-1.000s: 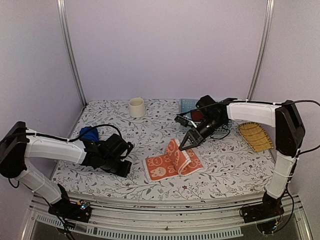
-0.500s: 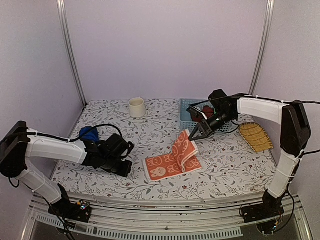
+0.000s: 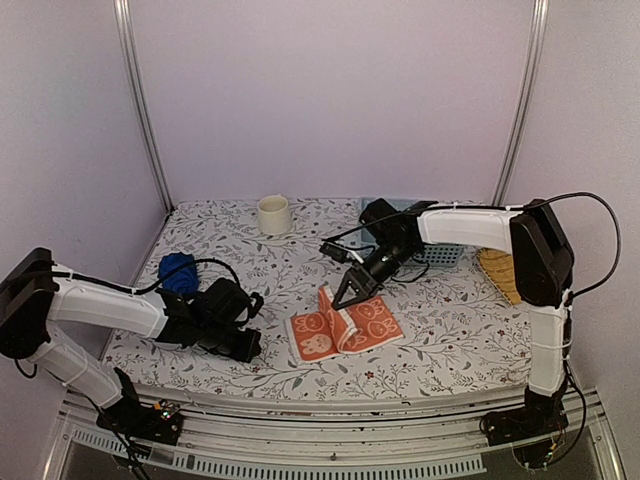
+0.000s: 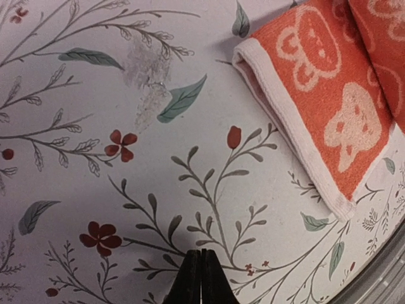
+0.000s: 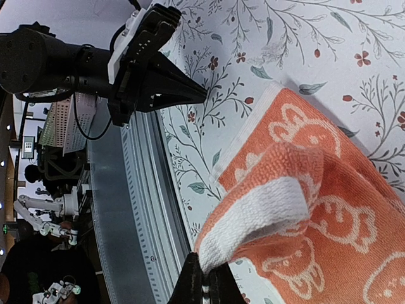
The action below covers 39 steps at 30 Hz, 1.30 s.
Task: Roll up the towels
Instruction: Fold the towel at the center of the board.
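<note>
The orange towel with white printed shapes lies on the flowered table, its right part lifted and folded over. My right gripper is shut on the towel's white-hemmed edge and holds it well above the table; in the right wrist view its tips pinch that hem. The blue towel sits bunched at the left, behind my left arm. My left gripper is shut and empty, low over the table left of the orange towel; its tips touch nothing.
A cream cup stands at the back. A blue basket sits behind the right arm, and a yellow woven mat lies at the far right. The table's metal front rail runs close to the towel.
My right gripper has carried the towel's edge left and down over the rest of the cloth. The left arm has shifted only slightly.
</note>
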Motion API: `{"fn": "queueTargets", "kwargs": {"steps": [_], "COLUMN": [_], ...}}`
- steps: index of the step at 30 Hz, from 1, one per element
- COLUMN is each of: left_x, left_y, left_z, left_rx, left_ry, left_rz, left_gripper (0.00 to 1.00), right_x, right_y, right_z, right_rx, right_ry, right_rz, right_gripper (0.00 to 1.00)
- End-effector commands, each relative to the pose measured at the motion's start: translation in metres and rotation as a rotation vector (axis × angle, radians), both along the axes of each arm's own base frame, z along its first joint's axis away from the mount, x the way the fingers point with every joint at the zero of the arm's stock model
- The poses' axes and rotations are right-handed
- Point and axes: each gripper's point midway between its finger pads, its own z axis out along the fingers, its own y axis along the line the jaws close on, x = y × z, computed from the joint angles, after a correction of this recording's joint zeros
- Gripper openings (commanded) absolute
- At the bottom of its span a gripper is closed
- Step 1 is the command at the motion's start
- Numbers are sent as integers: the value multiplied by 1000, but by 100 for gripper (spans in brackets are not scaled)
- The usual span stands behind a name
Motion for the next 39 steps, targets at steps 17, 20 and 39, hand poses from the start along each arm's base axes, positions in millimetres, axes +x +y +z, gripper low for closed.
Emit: {"fn": "queueTargets", "kwargs": {"steps": [17,20,39], "left_x": [-5,-9,-9], "left_y": [-7,-12,-7], "left_z": [16,17,21], "left_rx": [-143,-172,-176], "left_ry": [-9,3,-15], "left_rz": [11,-10,8], "left_gripper": [5,5,5], "right_x": [-10,-10,-22], "right_y": [64,55,68], "right_z": [-47,-36,-37], "right_rx": [-77,-91,-78], "right_ry": [130,93,100], "right_rz": [-26,-46,-27], "right_gripper": [2,2,2]}}
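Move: The right hand already pinches the towel's hemmed end, folded over. It is bound for the towel's flat left end, about 9 cm to its left, 1 cm back and 11 cm below. The towel's right-hand edge lies roughly 12 cm right of this hand and 4 cm ahead; the blue towel is some 35 cm left and 18 cm ahead. From the left hand, the flat end is about 9 cm right, 4 cm ahead and slightly below. Keeping its pinch on the hem, the right hand draws the folded-over layer left and down across the towel, about 6 cm over and 5 cm down. It then lifts almost 5 cm, edging briefly right, before moving left again and sinking a little towards the flat end. The shut left hand rises slightly, clear of the towel, turning about 10 degrees. ##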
